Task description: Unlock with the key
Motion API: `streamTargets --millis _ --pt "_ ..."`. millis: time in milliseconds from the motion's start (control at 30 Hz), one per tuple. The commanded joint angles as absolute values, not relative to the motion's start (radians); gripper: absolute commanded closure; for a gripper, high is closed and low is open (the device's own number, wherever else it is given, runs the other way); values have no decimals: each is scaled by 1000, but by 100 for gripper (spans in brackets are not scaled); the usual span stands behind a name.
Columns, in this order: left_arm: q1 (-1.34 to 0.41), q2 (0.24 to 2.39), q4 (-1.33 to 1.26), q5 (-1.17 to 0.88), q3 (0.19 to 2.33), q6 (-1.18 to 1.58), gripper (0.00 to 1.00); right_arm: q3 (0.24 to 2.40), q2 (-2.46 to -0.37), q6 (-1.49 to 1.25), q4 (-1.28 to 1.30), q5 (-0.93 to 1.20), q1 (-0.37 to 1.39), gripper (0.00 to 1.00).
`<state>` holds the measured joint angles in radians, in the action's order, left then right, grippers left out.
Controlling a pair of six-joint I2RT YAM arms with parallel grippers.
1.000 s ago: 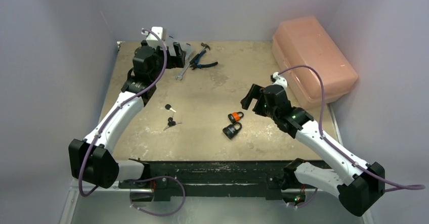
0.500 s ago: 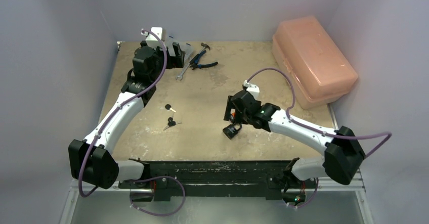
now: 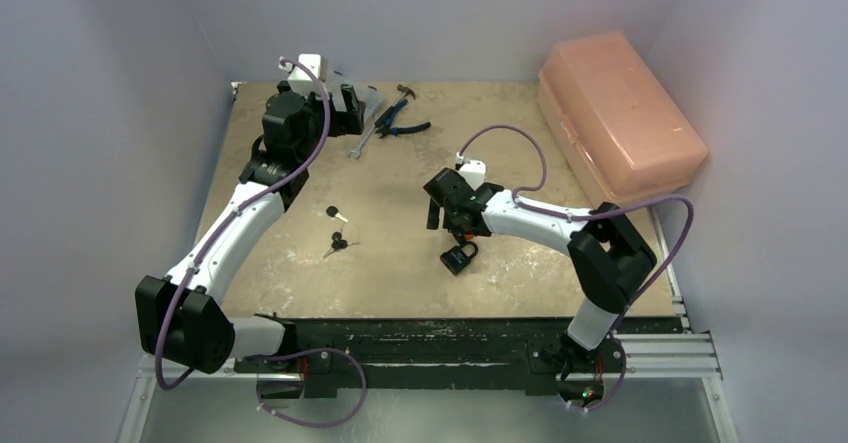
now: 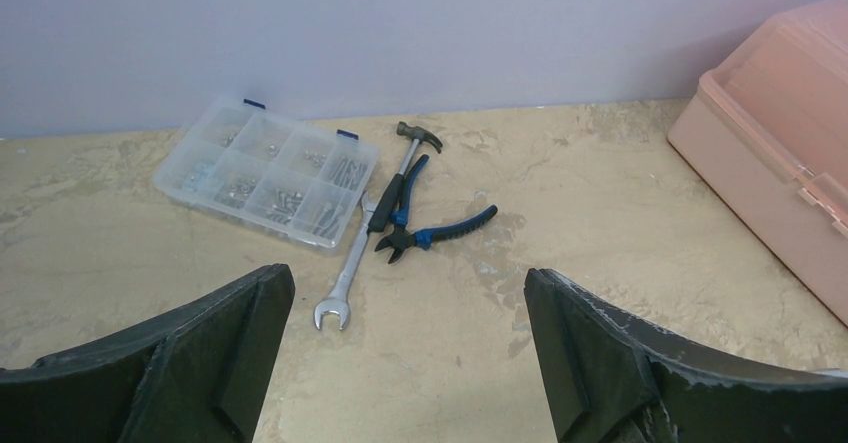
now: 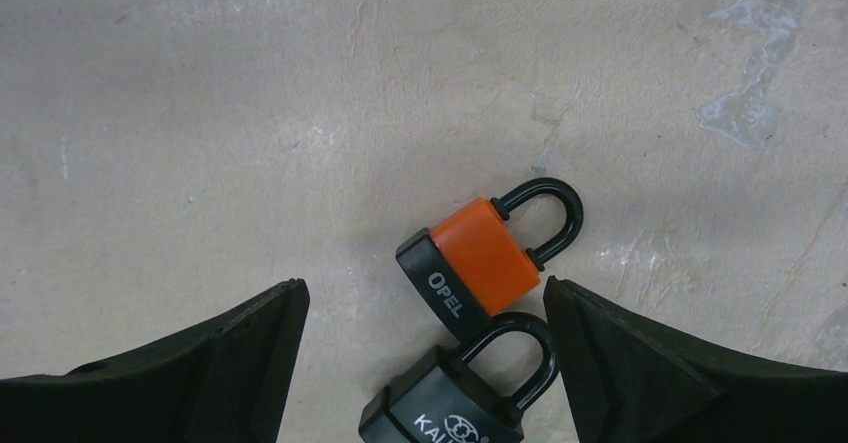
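Observation:
Two padlocks lie touching on the table in the right wrist view. The orange padlock (image 5: 482,260) is the farther one, and the black padlock (image 5: 450,408) sits partly cut off at the bottom edge. My right gripper (image 5: 422,295) hangs just above them, open, with both locks between its spread fingers and nothing held. From above, the black padlock (image 3: 459,257) shows below the right gripper (image 3: 438,209), which covers most of the orange one. Three black-headed keys (image 3: 334,213) (image 3: 339,244) lie left of centre. My left gripper (image 3: 350,109) is open and empty at the far left corner.
A clear parts organizer (image 4: 268,170), a hammer (image 4: 404,170), blue-handled pliers (image 4: 432,231) and a wrench (image 4: 345,281) lie ahead of the left gripper (image 4: 407,278). A large pink bin (image 3: 618,113) stands along the right edge. Walls close in the far and left sides.
My right arm has swung left and forward, bringing its open gripper from right of the padlocks to directly over them. The left arm has not moved.

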<state>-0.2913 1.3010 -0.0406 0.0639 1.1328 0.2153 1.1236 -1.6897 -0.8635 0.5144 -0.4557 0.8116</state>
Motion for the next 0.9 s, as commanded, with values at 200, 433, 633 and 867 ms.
streamTargets --millis 200,433,633,867 --pt "-296 1285 -60 78 1152 193 7 1190 -1788 -872 503 -461 812 8" --pt "-296 1281 -54 75 1160 197 7 1200 -1815 -818 474 -463 812 30" --pt "-296 1274 -52 77 1160 198 8 1236 -1842 -725 443 -454 812 44" --pt "-296 1276 -52 83 1160 198 8 1307 -1859 -532 329 -372 812 44"
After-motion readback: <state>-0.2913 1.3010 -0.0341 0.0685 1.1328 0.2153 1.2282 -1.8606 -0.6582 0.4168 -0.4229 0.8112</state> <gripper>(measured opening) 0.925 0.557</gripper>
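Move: The orange padlock lies about 2 cm to the right hand's right, roughly level with it and some 4 cm below, between the open fingers' lines. The black padlock sits 5 cm back of the orange one and about 1 cm to its left. The pair of keys is some 23 cm to the hand's left and 2 cm back. From the idle left hand, the orange padlock is roughly 22 cm right, 14 cm back and 28 cm below. Right hand sinks 3 cm, half-closes around the orange padlock, then carries forward-left about 4 cm, turning slightly counter-clockwise. ##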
